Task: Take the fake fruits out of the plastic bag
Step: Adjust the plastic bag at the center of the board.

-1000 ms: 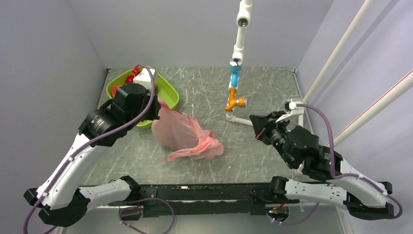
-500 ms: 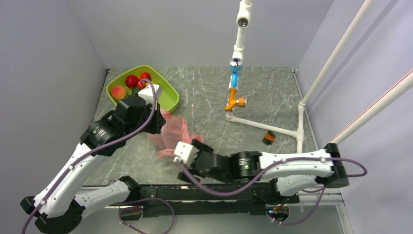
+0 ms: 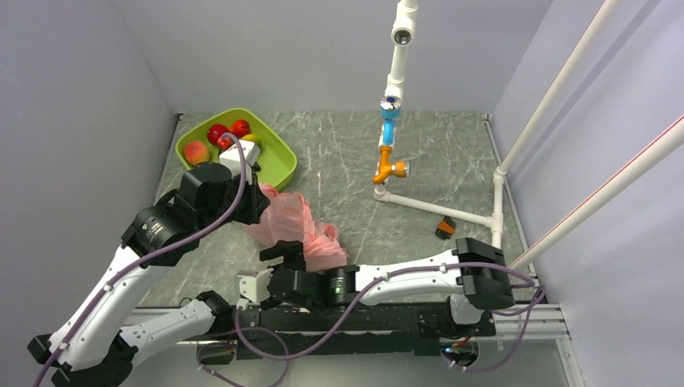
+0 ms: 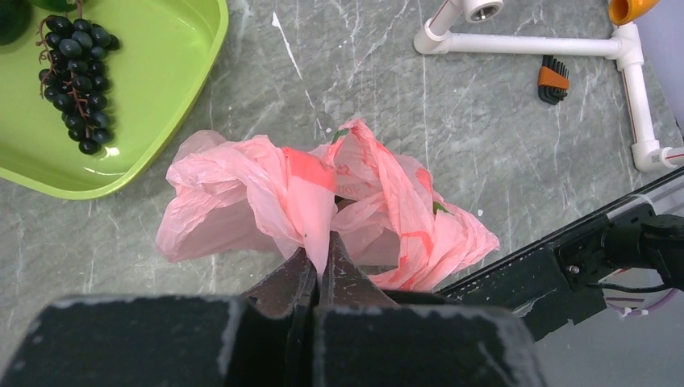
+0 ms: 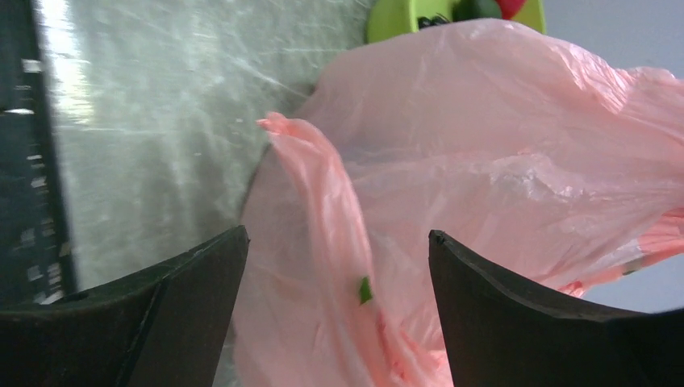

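The pink plastic bag (image 3: pixel 297 224) lies crumpled in the middle of the table, just in front of the green tray. My left gripper (image 3: pixel 258 201) is at its far left side. In the left wrist view it (image 4: pixel 323 260) is shut on a pinched fold of the bag (image 4: pixel 323 189). My right arm reaches across the near edge, and my right gripper (image 3: pixel 284 251) is at the bag's near side. In the right wrist view it (image 5: pixel 337 235) is open, with a fold of the bag (image 5: pixel 484 161) between its fingers. The fake fruits are hidden; none shows outside the bag.
A green tray (image 3: pixel 274 157) at the back left holds a peach (image 3: pixel 195 151), red fruits (image 3: pixel 218 133) and a dark grape bunch (image 4: pixel 77 81). A white pipe frame (image 3: pixel 435 211) with an orange fitting (image 3: pixel 389 169) stands at the right. An orange-black hex key set (image 3: pixel 445 228) lies beside it.
My right arm has swung from the far right across to the bag's near side. My left gripper has drawn back from the tray, and the bag is more bunched up.
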Controlling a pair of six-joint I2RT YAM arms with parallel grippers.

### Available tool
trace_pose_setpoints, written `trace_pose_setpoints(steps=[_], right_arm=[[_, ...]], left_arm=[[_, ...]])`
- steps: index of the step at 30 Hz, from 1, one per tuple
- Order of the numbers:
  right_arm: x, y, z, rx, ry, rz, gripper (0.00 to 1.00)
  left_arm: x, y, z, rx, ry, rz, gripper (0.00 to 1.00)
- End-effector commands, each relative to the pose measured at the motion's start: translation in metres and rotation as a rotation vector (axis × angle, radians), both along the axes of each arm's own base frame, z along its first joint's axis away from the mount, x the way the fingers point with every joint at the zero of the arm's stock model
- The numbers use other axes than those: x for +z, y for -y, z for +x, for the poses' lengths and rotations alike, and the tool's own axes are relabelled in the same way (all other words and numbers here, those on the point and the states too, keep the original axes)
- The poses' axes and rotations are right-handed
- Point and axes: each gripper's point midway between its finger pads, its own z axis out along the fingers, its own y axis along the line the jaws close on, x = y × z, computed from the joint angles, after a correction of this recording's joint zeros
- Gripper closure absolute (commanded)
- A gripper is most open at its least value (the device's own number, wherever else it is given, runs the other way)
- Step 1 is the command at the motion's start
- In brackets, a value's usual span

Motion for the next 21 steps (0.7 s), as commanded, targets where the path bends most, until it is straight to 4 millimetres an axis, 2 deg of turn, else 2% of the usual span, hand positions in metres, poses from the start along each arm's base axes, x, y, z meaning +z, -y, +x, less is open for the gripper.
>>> trace_pose_setpoints(steps=[1, 3, 5, 8, 10, 15, 17, 19, 21], right_arm=[[0.024, 0.0, 0.043, -0.129, 0.189, 0.022, 0.19], [0.025, 0.006, 0.05, -0.179, 0.218, 0.018, 0.32], [0.034, 0.013, 0.05, -0.2, 0.209, 0.058, 0.55], [0.051, 0.024, 0.044, -0.188, 0.146, 0.153, 0.78], [0.065, 0.034, 0.043, -0.202, 0.118, 0.216, 1.0], [0.098, 0.066, 0.042, -0.222, 0.028, 0.349, 1.0], [0.114, 0.083, 0.051, -0.235, -0.044, 0.42, 1.0], [0.134, 0.108, 0.07, -0.279, -0.086, 0.501, 1.0], [0.164, 0.139, 0.087, -0.326, -0.103, 0.613, 1.0]], left_arm=[[0.013, -0.006, -0.002, 0.025, 0.045, -0.036, 1.0], [0.013, -0.009, -0.002, 0.032, 0.052, -0.037, 1.0], [0.013, -0.011, -0.003, 0.037, 0.056, -0.031, 1.0], [0.012, -0.015, -0.003, 0.054, 0.059, -0.017, 1.0], [0.013, -0.019, -0.002, 0.069, 0.067, -0.013, 1.0], [0.019, -0.034, 0.005, 0.159, 0.11, -0.008, 1.0], [0.023, -0.041, 0.009, 0.205, 0.137, 0.001, 1.0], [0.026, -0.046, 0.018, 0.231, 0.178, 0.028, 1.0], [0.026, -0.05, 0.028, 0.243, 0.194, 0.086, 1.0]])
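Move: From the right hand, open at the near side of the bag, the loose fold of the plastic bag stands about 4 cm ahead, 1 cm to the right and 1 cm lower. The left gripper, pinching the rim, is some 9 cm ahead, 2 cm left and 13 cm higher; the green bowl is roughly 31 cm ahead, 14 cm left. From the left hand, the fold lies about 5 cm back, 3 cm right and 14 cm below. Slide the right gripper about 4 cm forward to the bag's near fold, shut its fingers to pinch the plastic, then draw it up some 12 cm and about 9 cm to the right, finishing a little farther forward as the wrist rolls some 25 degrees. Keep the left gripper shut on its part of the bag and ease it nearly 4 cm left, away from the right hand. ##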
